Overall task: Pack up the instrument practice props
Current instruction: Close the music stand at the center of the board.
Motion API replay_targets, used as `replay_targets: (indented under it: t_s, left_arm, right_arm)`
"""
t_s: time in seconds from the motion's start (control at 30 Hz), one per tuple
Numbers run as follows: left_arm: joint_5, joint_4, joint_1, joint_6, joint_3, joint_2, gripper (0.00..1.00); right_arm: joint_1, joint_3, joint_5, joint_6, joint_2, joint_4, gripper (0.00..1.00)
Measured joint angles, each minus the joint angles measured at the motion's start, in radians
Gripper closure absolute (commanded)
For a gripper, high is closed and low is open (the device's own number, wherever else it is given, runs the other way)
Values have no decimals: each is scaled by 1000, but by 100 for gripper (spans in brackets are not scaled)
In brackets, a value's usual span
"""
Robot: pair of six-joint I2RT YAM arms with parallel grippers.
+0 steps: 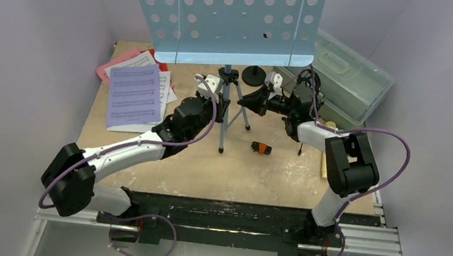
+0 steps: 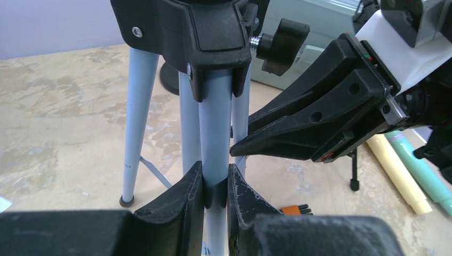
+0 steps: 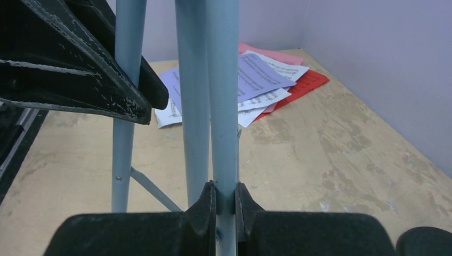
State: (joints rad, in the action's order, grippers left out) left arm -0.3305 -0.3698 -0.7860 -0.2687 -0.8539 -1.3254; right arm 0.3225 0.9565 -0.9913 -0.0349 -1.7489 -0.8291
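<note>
The pale-blue perforated sheet-music rack (image 1: 223, 16) stands upright on its tripod legs (image 1: 225, 112) at the back centre. My left gripper (image 1: 219, 99) is shut on one pale-blue leg (image 2: 216, 133), with the tube pinched between both fingers (image 2: 192, 197). From the right, my right gripper (image 1: 244, 102) is shut on another leg (image 3: 224, 106). White, lilac and red music pages (image 1: 136, 90) lie at the back left. A cream microphone (image 2: 397, 170) and a teal one (image 2: 424, 168) lie on the table at the right. A black mic holder base (image 1: 254, 75) stands behind the tripod.
A translucent grey-green case (image 1: 344, 70) stands at the back right, partly under the rack. A small orange and black item (image 1: 260, 147) lies in front of the tripod. Walls close in the table on the left, back and right.
</note>
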Motion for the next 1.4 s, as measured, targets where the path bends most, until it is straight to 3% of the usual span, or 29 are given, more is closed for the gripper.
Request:
replay_targets:
  t_s: [0.1, 0.33, 0.5, 0.77, 1.0, 1.33, 1.4]
  left_arm:
    - [68, -22, 26, -20, 4, 2, 100]
    - [163, -92, 61, -37, 60, 24, 98]
    - [225, -95, 66, -35, 69, 24, 91]
    - [274, -145, 66, -40, 115, 36, 75]
    - [295, -169, 68, -69, 156, 101, 49]
    - [367, -227, 71, -42, 270, 270, 39]
    - [368, -253, 67, -33, 299, 307, 32]
  right_arm:
    - [-4, -30, 2, 87, -6, -104, 100]
    - [-2, -37, 3, 110, -18, -154, 100]
    - [-2, -56, -8, 114, -33, -217, 100]
    - [-3, -84, -31, 117, -43, -276, 100]
    - [-3, -89, -29, 121, -43, -287, 100]
    - [-4, -90, -26, 121, -43, -286, 100]
    - [-4, -90, -25, 121, -43, -286, 100]
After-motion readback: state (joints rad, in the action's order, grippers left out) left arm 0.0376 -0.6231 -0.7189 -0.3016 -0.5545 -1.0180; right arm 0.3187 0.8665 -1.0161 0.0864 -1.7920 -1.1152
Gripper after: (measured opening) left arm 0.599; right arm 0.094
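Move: Between the left fingers already sits the stand's front leg. The centre pole is about 4 cm ahead and 1 cm right of that hand, the black hub some 3 cm ahead, 1 cm right and 7 cm up, and the small orange clip roughly 2 cm ahead, 13 cm right and 19 cm down. The right fingers are shut on the right leg; from them the front leg's gripped part lies about 5 cm back, 5 cm left and 4 cm up. Drawing back about 2 cm and slightly right with the front leg still pinched, the left hand turns some 10 degrees clockwise, then opens wide, lets go of the leg and backs off another 5 cm while rising about 4 cm, fingers tipping up. The right hand keeps its pinch on the right leg and eases back about a centimetre. ##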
